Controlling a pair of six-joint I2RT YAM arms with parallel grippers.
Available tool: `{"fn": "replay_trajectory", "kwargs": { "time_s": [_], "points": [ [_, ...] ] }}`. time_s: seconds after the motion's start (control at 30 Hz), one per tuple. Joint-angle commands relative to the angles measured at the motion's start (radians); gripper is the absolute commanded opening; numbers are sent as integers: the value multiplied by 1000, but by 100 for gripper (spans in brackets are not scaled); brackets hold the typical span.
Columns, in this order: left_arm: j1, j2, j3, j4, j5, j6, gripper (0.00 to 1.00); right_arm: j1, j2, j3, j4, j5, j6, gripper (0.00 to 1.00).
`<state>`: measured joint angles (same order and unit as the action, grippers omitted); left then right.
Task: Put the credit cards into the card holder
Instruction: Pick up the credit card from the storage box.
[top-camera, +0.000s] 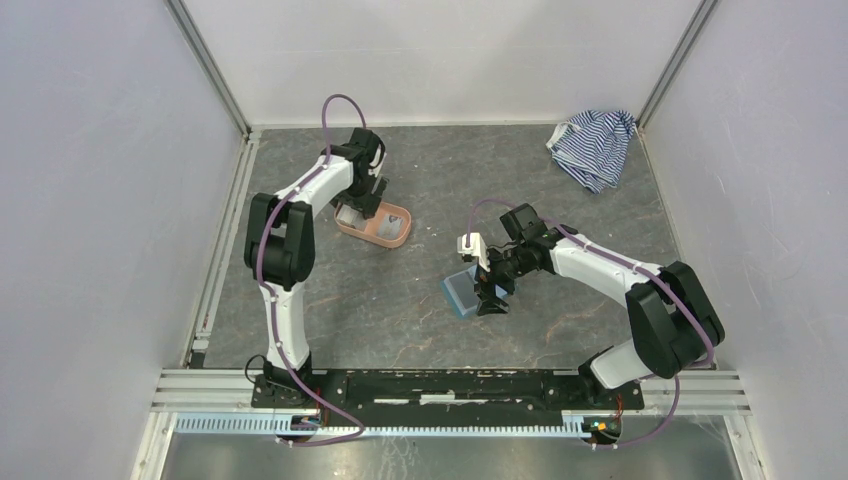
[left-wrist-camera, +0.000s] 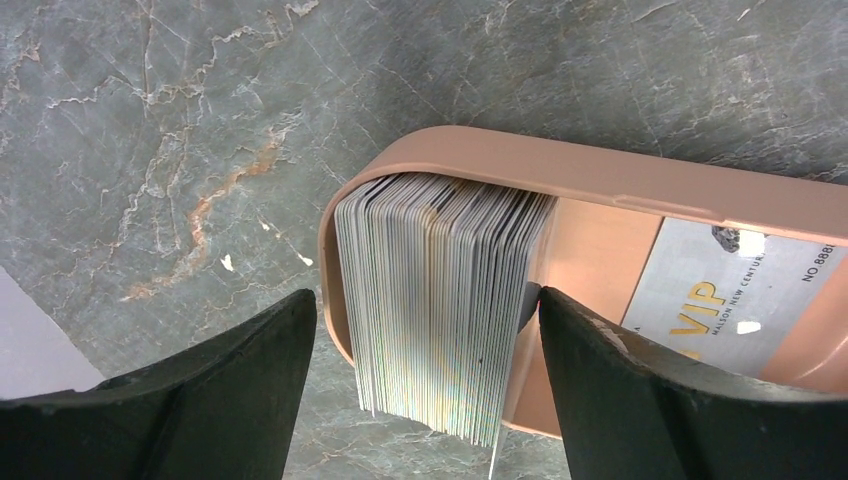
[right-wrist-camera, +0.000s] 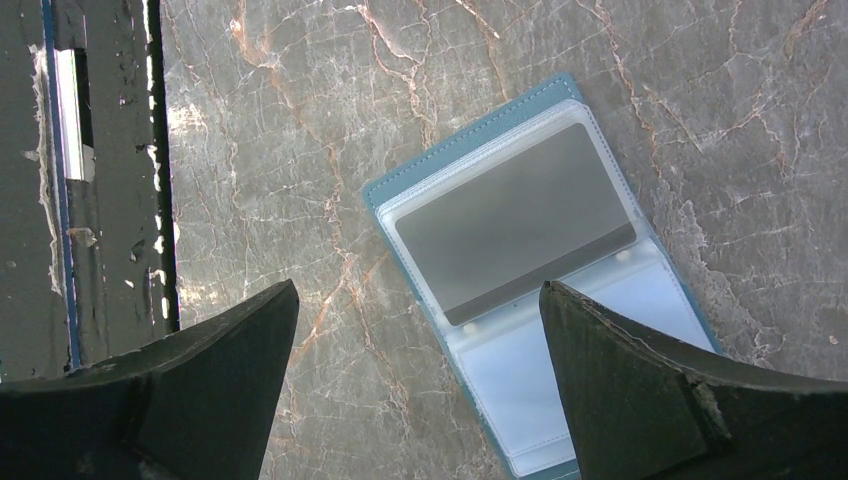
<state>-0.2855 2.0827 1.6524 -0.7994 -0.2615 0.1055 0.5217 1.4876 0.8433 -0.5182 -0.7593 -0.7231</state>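
Observation:
A thick stack of whitish credit cards (left-wrist-camera: 440, 300) stands on edge at one end of a salmon-pink oval tray (left-wrist-camera: 560, 165). Another card marked VIP (left-wrist-camera: 720, 300) lies flat in the same tray. My left gripper (left-wrist-camera: 425, 295) is open and straddles the stack, one finger outside the tray wall and the other inside the tray beside the cards. The teal card holder (right-wrist-camera: 510, 370) lies open on the table, with a grey card (right-wrist-camera: 515, 230) in its upper clear sleeve. Just above the holder's edge, my right gripper (right-wrist-camera: 418, 285) is open and holds nothing.
A blue-and-white striped cloth (top-camera: 593, 145) is bunched in the far right corner. The tray (top-camera: 385, 232) sits left of centre and the card holder (top-camera: 460, 295) lies nearer the arm bases. White walls enclose the table, and the black mounting rail (right-wrist-camera: 90, 180) runs along the near edge.

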Motion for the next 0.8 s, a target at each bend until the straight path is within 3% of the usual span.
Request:
{"fn": "replay_trajectory", "kwargs": {
  "time_s": [0.0, 0.43, 0.77],
  "points": [
    [12, -65, 42, -19, -37, -4, 87, -3, 2, 36, -5, -20, -15, 98],
    [4, -81, 48, -27, -20, -23, 82, -2, 3, 36, -7, -21, -16, 98],
    [-7, -64, 61, -39, -22, -36, 63, -2, 4, 37, -7, -23, -16, 98]
  ]
}}
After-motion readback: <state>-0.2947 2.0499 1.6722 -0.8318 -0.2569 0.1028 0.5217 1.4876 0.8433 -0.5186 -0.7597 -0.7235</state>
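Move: The card to be picked, at the right-hand face of the standing stack, lies about 3 cm to the left hand's right, level fore and aft, its middle some 2 cm below. The stack is centred between the open fingers, about 2 cm down. The VIP card lies flat in the storage box, some 10 cm to the right of this hand, 2 cm back and 4 cm below. From the right hand, the card to be picked is about 21 cm ahead and 31 cm left. The left hand rises about 2 cm, its right finger bringing up the rightmost card as the gripper partly closes. ##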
